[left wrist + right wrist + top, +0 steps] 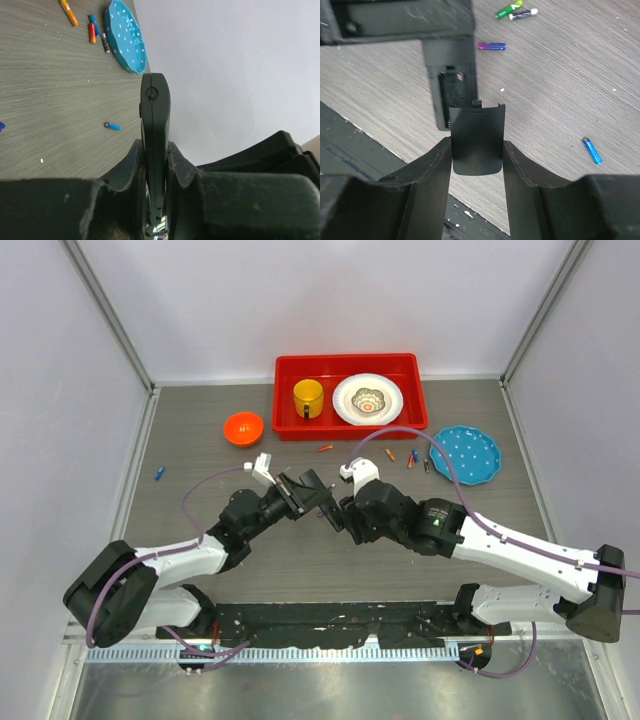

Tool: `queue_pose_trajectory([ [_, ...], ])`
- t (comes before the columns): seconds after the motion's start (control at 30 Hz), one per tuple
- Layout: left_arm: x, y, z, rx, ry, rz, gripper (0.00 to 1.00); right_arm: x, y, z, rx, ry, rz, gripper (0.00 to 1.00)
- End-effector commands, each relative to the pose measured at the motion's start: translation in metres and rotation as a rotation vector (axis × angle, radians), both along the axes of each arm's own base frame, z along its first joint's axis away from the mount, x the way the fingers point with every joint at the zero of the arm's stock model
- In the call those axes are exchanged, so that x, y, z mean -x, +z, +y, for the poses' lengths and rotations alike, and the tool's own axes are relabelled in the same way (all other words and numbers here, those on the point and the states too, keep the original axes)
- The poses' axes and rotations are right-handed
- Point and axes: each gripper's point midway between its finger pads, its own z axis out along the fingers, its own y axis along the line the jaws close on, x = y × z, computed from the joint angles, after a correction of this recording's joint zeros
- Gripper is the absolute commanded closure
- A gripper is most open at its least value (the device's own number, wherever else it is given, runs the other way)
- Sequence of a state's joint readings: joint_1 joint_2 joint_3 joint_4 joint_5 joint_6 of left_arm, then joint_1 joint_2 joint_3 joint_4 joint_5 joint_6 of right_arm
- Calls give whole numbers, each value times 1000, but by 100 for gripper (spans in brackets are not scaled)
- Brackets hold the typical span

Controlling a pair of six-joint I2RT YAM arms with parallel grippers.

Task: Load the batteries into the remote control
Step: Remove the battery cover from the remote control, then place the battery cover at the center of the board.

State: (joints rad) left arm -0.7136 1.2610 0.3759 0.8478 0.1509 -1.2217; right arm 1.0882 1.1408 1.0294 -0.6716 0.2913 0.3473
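My left gripper (156, 150) is shut on the remote control (155, 115), a slim black bar held edge-on above the table. In the right wrist view the remote control (451, 95) shows its open battery compartment with springs. Just in front of that compartment, my right gripper (476, 149) is shut on the black battery cover (477, 140). The left gripper (305, 490) and right gripper (345, 515) meet mid-table. Loose batteries lie on the table: purple (491, 46), green (509, 9), blue (592, 150), orange (325, 448), and another blue one (159, 474) at the far left.
A red tray (350, 359) at the back holds a yellow mug (308, 397) and a white plate (367, 398) with a small bowl. An orange bowl (243, 427) sits left of it, a blue dotted plate (466, 453) at the right. White walls enclose the table.
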Motion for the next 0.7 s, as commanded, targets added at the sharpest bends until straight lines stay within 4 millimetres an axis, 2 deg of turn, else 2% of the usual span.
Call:
queue_pose_trajectory([
  [0.0, -1, 23, 15, 36, 25, -75, 100, -25, 1, -30, 13, -150, -59, 60],
  [0.07, 1, 16, 26, 27, 40, -55, 100, -35, -15, -43, 17, -202, -39, 61],
  [0.1, 6, 26, 30, 46, 33, -78, 100, -50, -22, -57, 14, -270, -27, 61],
  [0.17, 12, 25, 35, 37, 30, -69, 100, -59, -37, -62, -20, -297, 11, 61],
  [0.23, 22, 35, 37, 41, 3, -96, 100, -70, -52, -66, -24, -333, 45, 61],
  [0.3, 30, 32, 39, 31, -16, -85, 100, -80, -69, -63, -5, -359, 61, 61],
  [0.33, 36, 39, 41, 45, -28, -105, 100, -87, -76, -66, 19, -386, 65, 61],
  [0.4, 42, 35, 45, 44, -33, -102, 100, -99, -83, -63, 41, -406, 67, 62],
  [0.43, 45, 39, 48, 55, -29, -117, 100, -104, -101, -63, 92, -414, 101, 62],
  [0.47, 47, 32, 50, 47, -27, -106, 100, -114, -100, -63, 94, -433, 93, 62],
  [0.53, 50, 29, 54, 45, -16, -105, 100, -121, -119, -63, 133, -451, 130, 62],
  [0.67, 56, 24, 63, 57, 3, -110, 100, -138, -138, -62, 127, -506, 175, 63],
])
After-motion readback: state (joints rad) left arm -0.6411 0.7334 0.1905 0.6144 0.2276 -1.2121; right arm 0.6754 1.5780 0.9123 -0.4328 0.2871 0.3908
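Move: The right gripper already holds the loose battery cover. It is bound for a bare table spot about 11 cm ahead of it, 8 cm to its right and some 18 cm below. On the table, the purple battery lies about 12 cm ahead and 4 cm left, and the blue battery about 8 cm ahead and 15 cm right. The held remote is level, 4 cm ahead and 5 cm left. From the left gripper, the cover is about 5 cm back, 6 cm right, level. Carry the pinched cover away from the remote with the right gripper: swing forward and right first, then sink steeply towards the bare table between the purple and blue batteries, about 15 cm down in all, turning the wrist some 25 degrees clockwise. Meanwhile draw the left gripper about 5 cm left and 5 cm back, rising slightly on the way, its grip kept on the remote. ##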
